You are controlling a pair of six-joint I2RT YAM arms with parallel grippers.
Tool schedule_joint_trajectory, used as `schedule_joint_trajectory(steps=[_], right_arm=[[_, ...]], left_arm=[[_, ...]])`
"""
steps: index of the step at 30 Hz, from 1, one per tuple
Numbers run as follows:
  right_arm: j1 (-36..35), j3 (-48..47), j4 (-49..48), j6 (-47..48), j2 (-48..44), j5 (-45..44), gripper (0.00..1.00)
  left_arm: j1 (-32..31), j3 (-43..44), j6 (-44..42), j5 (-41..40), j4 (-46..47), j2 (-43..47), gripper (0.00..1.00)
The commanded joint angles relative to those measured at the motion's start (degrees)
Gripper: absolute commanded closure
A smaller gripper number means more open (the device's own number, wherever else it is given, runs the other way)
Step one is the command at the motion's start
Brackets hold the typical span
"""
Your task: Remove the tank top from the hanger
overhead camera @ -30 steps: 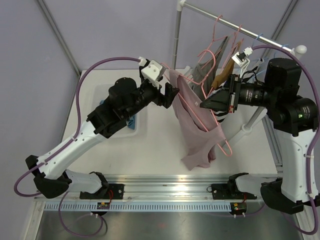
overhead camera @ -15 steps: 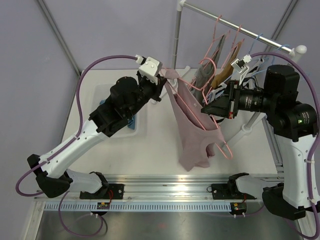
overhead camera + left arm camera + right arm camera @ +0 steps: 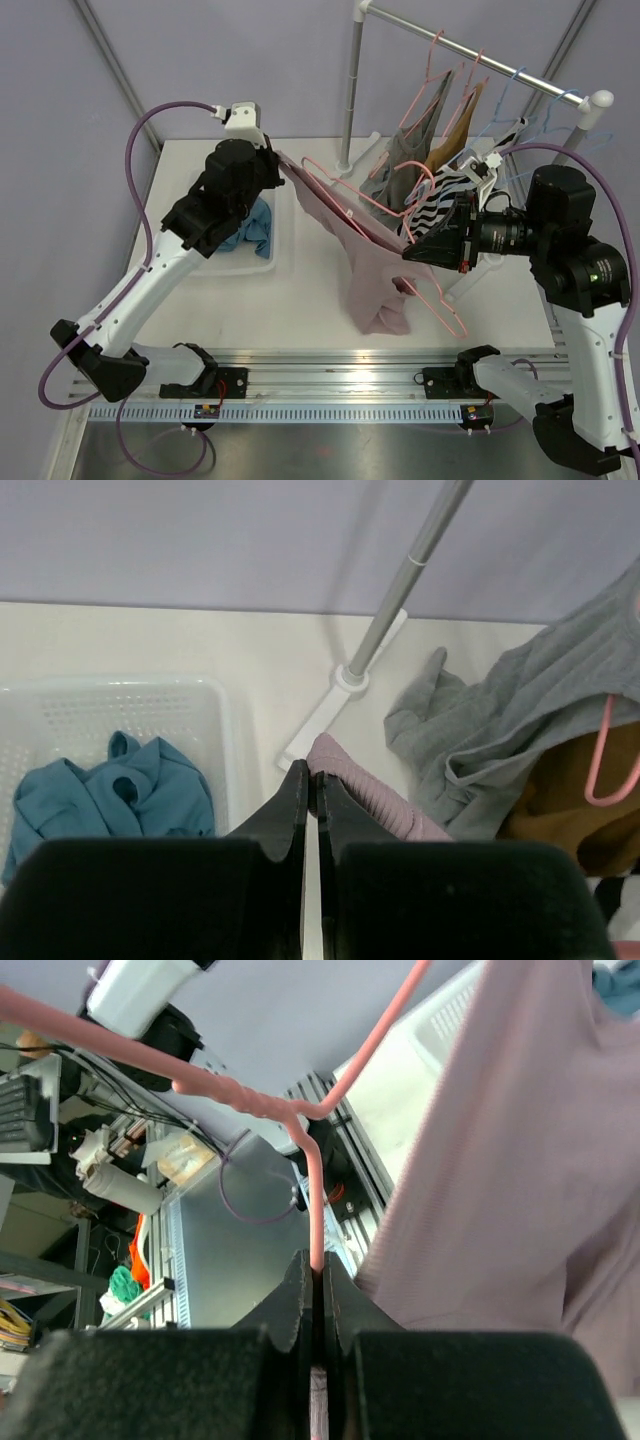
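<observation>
The mauve tank top (image 3: 372,285) hangs on a pink wire hanger (image 3: 340,187) above the table's middle. One strap is stretched to the left, off the hanger's end. My left gripper (image 3: 276,159) is shut on that strap; in the left wrist view the ribbed strap (image 3: 362,796) comes out from between the closed tips of the left gripper (image 3: 312,776). My right gripper (image 3: 408,252) is shut on the hanger's wire. In the right wrist view the hanger (image 3: 314,1195) runs straight into the closed right gripper (image 3: 315,1266), with the tank top (image 3: 500,1160) to its right.
A white basket (image 3: 283,243) holding a blue garment (image 3: 250,228) stands at the left. Behind, the rack's rail (image 3: 480,58) carries grey (image 3: 405,158), brown (image 3: 450,145) and striped (image 3: 440,195) garments on hangers. The rack's upright pole (image 3: 400,590) rises from its white foot.
The left gripper has shut on the tank top's strap and pulled it to the left, stretching the cloth. The right gripper, still holding the hanger, has dropped slightly.
</observation>
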State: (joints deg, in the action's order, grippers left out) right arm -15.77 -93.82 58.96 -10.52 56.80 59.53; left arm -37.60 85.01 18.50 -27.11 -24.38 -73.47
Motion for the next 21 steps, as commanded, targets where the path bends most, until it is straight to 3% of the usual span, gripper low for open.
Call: schedule_joint_trajectory(steps=[1, 4, 5, 7, 8, 10, 15, 18, 19, 21], right_arm=[[-0.8, 4.1, -10.9, -3.3, -2.9, 6.6, 1.0], [-0.8, 11.8, -31.8, -14.1, -5.5, 5.4, 1.0], [-0.7, 14.0, -46.2, -17.8, -6.3, 4.2, 1.0], [-0.7, 20.6, -63.4, -28.3, -6.5, 1.1, 1.0], [-0.8, 22.2, -77.1, -30.9, -6.1, -0.7, 1.0], [-1.5, 25.0, -91.3, -35.8, -3.6, -6.1, 1.0], [-6.2, 25.0, -99.0, -28.4, 0.3, -18.7, 1.0], [-8.1, 25.4, -98.3, -20.3, -0.3, -28.7, 1.0], [-8.1, 25.0, -93.4, -18.3, -1.5, -33.6, 1.0], [-8.1, 19.6, -81.2, -17.1, -2.9, -38.9, 1.0]], left_arm=[[1.3, 1.2, 2.7, 6.7, 0.7, 3.2, 1.0], [1.3, -2.4, -0.6, 26.7, 4.5, 6.2, 1.0], [1.3, -5.3, -1.4, 30.9, 7.6, 7.2, 1.0], [1.2, -8.1, -1.7, 36.9, 9.7, 10.5, 1.0], [1.2, -11.1, -1.8, 42.1, 11.9, 11.9, 1.0], [1.2, -13.4, -1.5, 49.9, 14.6, 15.0, 1.0], [-0.1, -18.6, -2.6, 55.2, 13.3, 17.7, 1.0], [-0.9, -20.1, -1.6, 42.9, 9.3, 17.7, 1.0], [-1.0, -19.8, -0.9, 35.0, 6.1, 17.3, 1.0], [-0.9, -19.2, 0.9, 29.1, 3.0, 15.3, 1.0]])
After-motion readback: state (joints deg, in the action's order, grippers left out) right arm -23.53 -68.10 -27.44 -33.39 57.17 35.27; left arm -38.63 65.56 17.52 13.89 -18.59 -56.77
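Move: The left hand already grips a shoulder strap of the pink tank top, whose middle lies about 19 cm back, 20 cm to its right and some 10 cm lower. From the right hand, already closed on the hanger's neck, the tank top's middle is roughly 4 cm ahead, 7 cm left and 14 cm down; the striped top is about 20 cm ahead, 10 cm right and 20 cm below. The white bin sits some 11 cm ahead of the left hand, 15 cm left and 33 cm below. Upward and forward, about 10 cm each way, the right hand carries the hanger away from the tank top, easing slightly left while its fingers tilt up. Meanwhile the left hand keeps its pinch on the strap, swings clockwise some 45 degrees and draws back about 12 cm and 7 cm right, sinking a little at the end. Both grips stay shut. ##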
